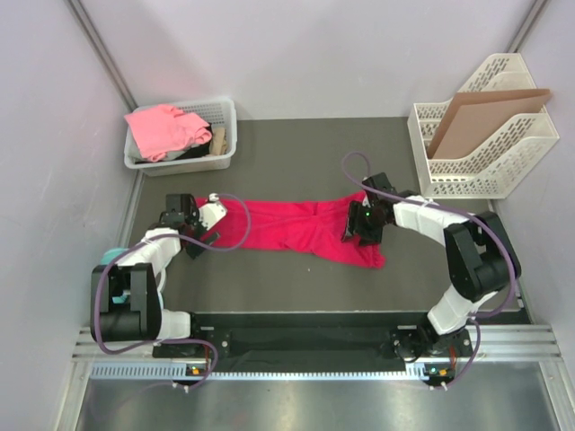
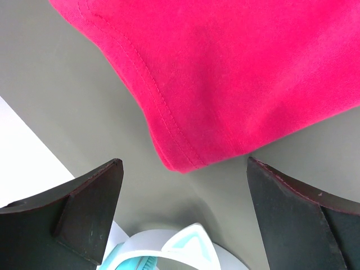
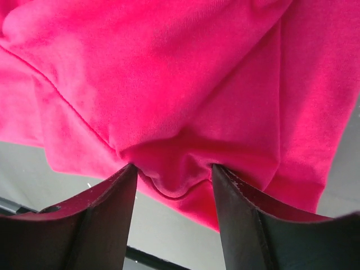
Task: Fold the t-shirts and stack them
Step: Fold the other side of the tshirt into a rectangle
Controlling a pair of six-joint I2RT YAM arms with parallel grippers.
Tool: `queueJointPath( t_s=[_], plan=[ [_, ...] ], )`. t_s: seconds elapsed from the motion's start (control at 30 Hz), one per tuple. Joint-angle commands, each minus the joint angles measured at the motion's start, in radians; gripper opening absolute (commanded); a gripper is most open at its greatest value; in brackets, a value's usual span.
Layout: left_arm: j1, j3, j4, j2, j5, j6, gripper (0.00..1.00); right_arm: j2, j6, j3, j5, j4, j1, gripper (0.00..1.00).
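Note:
A crimson-red t-shirt lies stretched out sideways in the middle of the dark table. My left gripper is at its left end, open wide; in the left wrist view a hemmed corner of the shirt lies just ahead of the left gripper, touching neither finger. My right gripper is low over the shirt's right end. There a fold of the red cloth bulges between the fingers of the right gripper, which stand partly apart against its sides. A salmon-pink t-shirt lies crumpled in a white basket.
Teal and white cat-ear headphones lie on the table just behind my left fingers, by the left arm. A white file rack holding a brown cardboard sheet stands at the back right. Walls close in on both sides.

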Motion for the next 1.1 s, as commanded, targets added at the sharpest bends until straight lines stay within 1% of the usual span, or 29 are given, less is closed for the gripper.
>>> queueJointPath(
  t_s=[0.0, 0.07, 0.23, 0.4, 0.43, 0.47, 0.5, 0.57, 0.6, 0.63, 0.67, 0.7, 0.73, 0.8, 0.97, 1.07],
  plan=[
    [0.031, -0.05, -0.083, 0.028, -0.025, 0.043, 0.97, 0.039, -0.025, 0.016, 0.101, -0.016, -0.012, 0.56],
    [0.07, -0.055, -0.076, 0.031, -0.022, 0.069, 0.97, 0.028, -0.036, -0.019, 0.154, -0.047, -0.034, 0.56],
    [0.165, -0.023, -0.077, 0.079, -0.001, 0.124, 0.96, -0.029, -0.059, -0.076, 0.204, -0.082, -0.083, 0.56],
    [0.181, -0.001, -0.092, 0.071, 0.03, 0.117, 0.96, -0.058, -0.079, -0.078, 0.264, -0.12, -0.118, 0.56],
    [0.18, 0.02, -0.106, 0.067, 0.04, 0.106, 0.96, -0.059, -0.082, -0.078, 0.264, -0.122, -0.124, 0.56],
    [0.181, 0.039, -0.153, 0.062, 0.044, 0.095, 0.96, -0.061, -0.084, -0.073, 0.255, -0.12, -0.129, 0.56],
    [0.181, 0.062, -0.183, 0.047, 0.114, 0.062, 0.97, -0.058, -0.085, -0.068, 0.25, -0.122, -0.126, 0.56],
    [0.181, 0.143, -0.249, 0.03, 0.172, 0.025, 0.97, -0.056, -0.084, -0.053, 0.227, -0.123, -0.127, 0.56],
    [0.181, 0.172, -0.299, 0.018, 0.203, -0.018, 0.98, -0.065, -0.081, -0.049, 0.218, -0.122, -0.126, 0.56],
    [0.183, 0.23, -0.321, 0.011, 0.267, -0.045, 0.98, -0.07, -0.078, -0.042, 0.216, -0.122, -0.126, 0.56],
    [0.183, 0.256, -0.333, 0.019, 0.301, -0.1, 0.99, -0.078, -0.073, -0.032, 0.192, -0.125, -0.12, 0.56],
    [0.186, 0.283, -0.368, 0.028, 0.333, -0.125, 0.99, -0.091, -0.073, -0.026, 0.193, -0.128, -0.115, 0.56],
    [0.184, 0.333, -0.385, 0.042, 0.393, -0.15, 0.99, -0.092, -0.073, -0.012, 0.196, -0.142, -0.11, 0.56],
    [0.189, 0.407, -0.418, 0.1, 0.432, -0.231, 0.99, -0.102, -0.078, -0.001, 0.207, -0.156, -0.098, 0.56],
    [0.229, 0.482, -0.454, 0.246, 0.537, -0.332, 0.99, -0.13, -0.084, -0.021, 0.241, -0.163, -0.095, 0.56],
    [0.232, 0.505, -0.496, 0.309, 0.603, -0.34, 0.99, -0.135, -0.082, -0.042, 0.239, -0.151, -0.095, 0.56]
  ],
)
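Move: The t-shirt's near-left corner lies flat between the left hand's open fingertips, about 1 cm ahead and 1 cm below; its far-left corner is some 14 cm ahead and 2 cm to the left. The headphones lie about 20 cm left and 11 cm back from this hand. The t-shirt's near-right corner is roughly 8 cm right and 7 cm back from the right hand, the far-right corner some 14 cm ahead and 3 cm right, both about 1 cm below. The t-shirt is worked from both ends at table height. The right fingers, half open and still on its rumpled right part, drag it about 7 cm to the right, tilting slightly, while the wide-open left hand sweeps some 6 cm left at its near-left corner. The left hand then swings back right, rises and goes forward above the left end, rolling about 30 degrees so its fingers point more to the right. ##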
